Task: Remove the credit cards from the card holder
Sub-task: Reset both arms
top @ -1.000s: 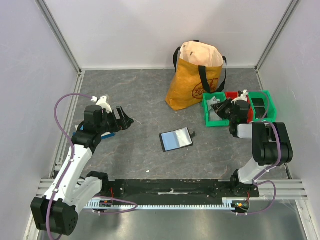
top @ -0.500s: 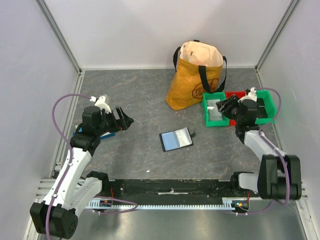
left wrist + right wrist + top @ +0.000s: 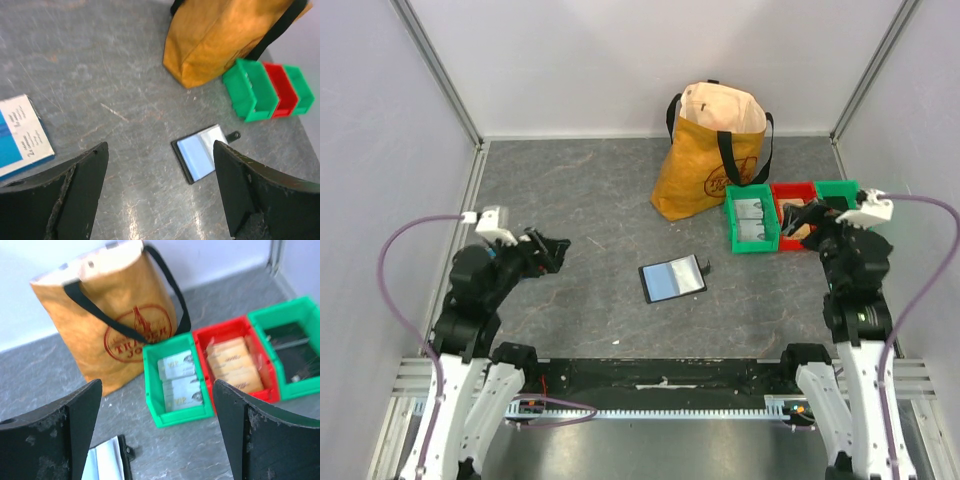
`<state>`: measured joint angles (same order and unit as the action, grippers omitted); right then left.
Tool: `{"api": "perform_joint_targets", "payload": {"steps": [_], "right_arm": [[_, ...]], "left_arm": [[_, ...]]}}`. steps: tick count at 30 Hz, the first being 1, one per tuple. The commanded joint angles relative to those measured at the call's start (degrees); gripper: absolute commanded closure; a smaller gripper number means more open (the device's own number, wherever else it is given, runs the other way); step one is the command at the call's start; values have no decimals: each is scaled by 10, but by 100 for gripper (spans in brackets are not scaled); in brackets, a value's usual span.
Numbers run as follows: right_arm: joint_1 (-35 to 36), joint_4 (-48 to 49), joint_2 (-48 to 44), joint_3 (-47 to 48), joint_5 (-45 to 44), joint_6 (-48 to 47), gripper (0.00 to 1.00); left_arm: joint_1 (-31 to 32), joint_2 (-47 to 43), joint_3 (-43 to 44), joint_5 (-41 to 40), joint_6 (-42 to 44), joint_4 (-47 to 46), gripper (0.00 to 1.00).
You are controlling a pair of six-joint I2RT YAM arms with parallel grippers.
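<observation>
The black card holder (image 3: 672, 279) lies open and flat on the grey table, its inside pale blue-grey; it also shows in the left wrist view (image 3: 202, 152) and at the bottom edge of the right wrist view (image 3: 107, 460). Pale grey credit cards (image 3: 180, 380) lie in the left green bin (image 3: 752, 222), and orange cards (image 3: 232, 365) in the red bin (image 3: 792, 215). My left gripper (image 3: 552, 250) (image 3: 160, 150) is open and empty, well left of the holder. My right gripper (image 3: 798, 216) (image 3: 157, 390) hangs open and empty near the bins.
A tan paper bag (image 3: 710, 150) with black handles stands behind the bins. A second green bin (image 3: 835, 195) with dark items sits right of the red one. A blue-and-white flat box (image 3: 20, 135) lies at the left, under my left arm. Grey walls enclose the table.
My right gripper opened wide and pulled back from over the left green bin toward the right. My left arm rose, still open.
</observation>
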<state>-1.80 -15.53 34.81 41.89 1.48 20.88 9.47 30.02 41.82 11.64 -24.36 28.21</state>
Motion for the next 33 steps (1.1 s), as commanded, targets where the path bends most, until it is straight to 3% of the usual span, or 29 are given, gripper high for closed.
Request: {"api": "perform_joint_targets", "payload": {"steps": [1, 7, 14, 21, 33], "right_arm": [[36, -100, -73, 70, -102, -77, 2], [89, -114, -184, 51, -194, -124, 2], [107, -98, -314, -36, -245, -156, 2], [108, -91, -345, -68, -241, -156, 2], [108, -90, -345, -73, -229, -154, 2]], "left_arm": [[1, -95, 36, -79, 15, 41, 9], [0, -242, 29, -226, 10, 48, 8], [1, -342, -16, -268, 41, 26, 7], [9, -344, -62, -247, 59, 25, 7], [33, -332, -64, -242, 65, 28, 7]]}}
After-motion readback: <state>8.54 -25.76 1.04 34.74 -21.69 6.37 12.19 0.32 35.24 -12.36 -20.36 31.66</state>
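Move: The card holder lies open on the table about 26 cm to the left hand's right, 8 cm ahead and 22 below; the white-blue box is some 14 cm to that hand's left and 12 ahead. From the right hand the card holder is about 29 cm left, 2 ahead and 25 below. The silver cards' green tray stands about 17 cm ahead and 7 left of the right hand; the red tray is also 17 ahead but 4 right. Back and upward go both empty, open grippers, then they sink and stop. The right retreats about 10 cm from the trays, drifting right, rising 8 cm and dropping 6, while it tips up, turns clockwise and rolls its left side down. The left swings up, left and back, away from the card holder, tipping up and turning counter-clockwise some 20 degrees, then settles lower and slightly forward. ##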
